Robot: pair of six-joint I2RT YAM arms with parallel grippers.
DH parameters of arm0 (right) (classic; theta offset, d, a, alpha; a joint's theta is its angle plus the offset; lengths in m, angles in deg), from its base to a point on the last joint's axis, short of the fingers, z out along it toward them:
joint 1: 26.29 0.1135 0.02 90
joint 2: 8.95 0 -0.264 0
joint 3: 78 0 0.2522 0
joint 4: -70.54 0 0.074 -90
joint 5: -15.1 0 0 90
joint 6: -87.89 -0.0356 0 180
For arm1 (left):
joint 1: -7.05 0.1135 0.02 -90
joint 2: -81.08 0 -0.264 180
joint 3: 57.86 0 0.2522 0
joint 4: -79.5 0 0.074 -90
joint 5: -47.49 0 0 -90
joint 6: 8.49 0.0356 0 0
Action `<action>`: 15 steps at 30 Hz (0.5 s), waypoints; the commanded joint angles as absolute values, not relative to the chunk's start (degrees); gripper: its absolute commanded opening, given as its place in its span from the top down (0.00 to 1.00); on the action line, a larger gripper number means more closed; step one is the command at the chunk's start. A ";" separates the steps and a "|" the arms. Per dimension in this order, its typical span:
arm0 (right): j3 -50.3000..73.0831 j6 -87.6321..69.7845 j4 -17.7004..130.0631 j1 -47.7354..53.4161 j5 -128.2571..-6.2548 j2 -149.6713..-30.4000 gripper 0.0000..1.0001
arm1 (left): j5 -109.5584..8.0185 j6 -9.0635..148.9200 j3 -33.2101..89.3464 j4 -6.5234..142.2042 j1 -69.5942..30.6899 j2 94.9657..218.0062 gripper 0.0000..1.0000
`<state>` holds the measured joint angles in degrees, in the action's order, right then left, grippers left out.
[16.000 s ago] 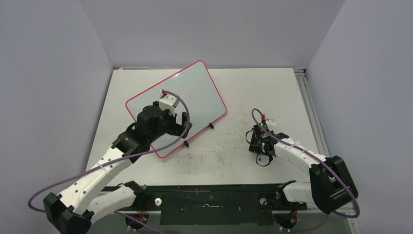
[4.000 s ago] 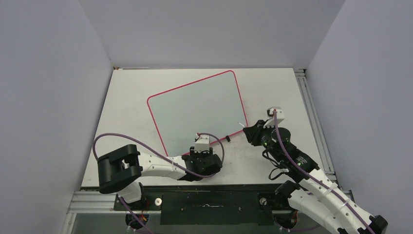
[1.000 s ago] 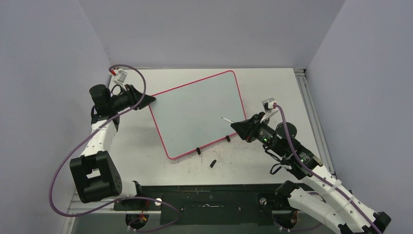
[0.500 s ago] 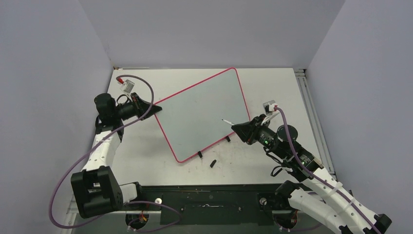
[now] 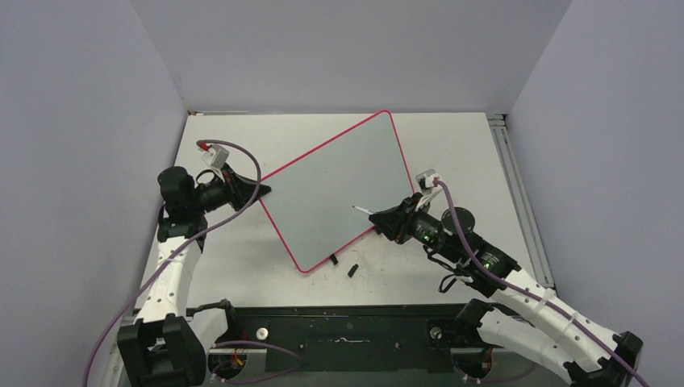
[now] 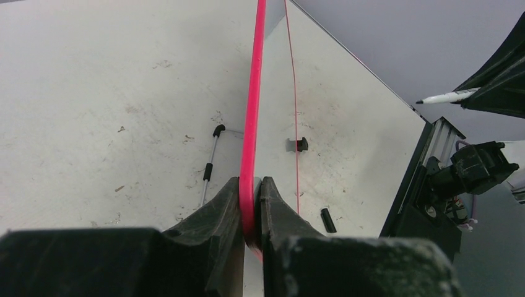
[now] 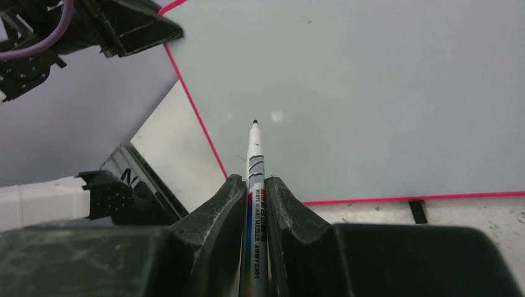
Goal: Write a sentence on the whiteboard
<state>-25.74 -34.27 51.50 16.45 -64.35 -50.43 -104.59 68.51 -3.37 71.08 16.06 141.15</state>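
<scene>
The whiteboard (image 5: 339,185), white with a thin pink-red rim, stands tilted up off the table. My left gripper (image 5: 260,190) is shut on the rim at its left corner. The left wrist view has the rim (image 6: 254,93) edge-on between the pinching fingers (image 6: 223,204) of that gripper (image 6: 252,185). Shut on a white marker (image 7: 255,161), my right gripper (image 7: 254,182) holds the uncapped black tip well clear of the board's face (image 7: 371,93). From above, the marker (image 5: 363,211) sticks out of the right gripper (image 5: 379,218) over the board's lower part. The face is blank; the sentence is not in view.
A small black marker cap (image 5: 352,270) lies on the scuffed table just in front of the board's lower edge. One black foot (image 5: 332,259) of the board is close by. A metal rail (image 5: 516,193) runs along the table's right side.
My left gripper has shut on the board's left corner and swung it inward, turning and tilting the board. My right gripper has moved left with the marker, closer to the face.
</scene>
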 commanded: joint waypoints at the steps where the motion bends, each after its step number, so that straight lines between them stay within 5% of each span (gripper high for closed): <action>1: -25.28 -32.65 61.97 24.00 -69.92 -53.22 0.95 | -102.02 78.25 -5.78 65.84 14.05 138.69 1.00; 15: -21.71 -22.71 84.37 37.02 -81.21 -71.63 0.95 | -98.64 81.24 -4.44 59.53 12.58 137.59 1.00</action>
<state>-25.24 -26.08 73.29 36.34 -78.21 -68.20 -100.55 72.64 -3.70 67.12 13.75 136.59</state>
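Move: My right hand already holds the uncapped marker; the middle of the whiteboard lies about 13 cm ahead of it, 7 cm to its left and 13 cm below. The board's pinched upper corner is some 26 cm left and 8 cm ahead, 2 cm lower, while the marker cap lies 5 cm left, 1 cm back and 25 cm down. From my left hand the board's middle is about 5 cm ahead, 20 cm right and 12 cm down. I sweep my right hand about 10 cm to the left across the front of the leaning board, towards its left part and the corner I'm holding, drawing back some 3 cm at first and then easing forward again. The wrist tilts and swings roughly 10 degrees, pen tip still clear of the surface, and my fingers keep their hold on the marker. My left hand keeps the corner pinched, barely shifting. ##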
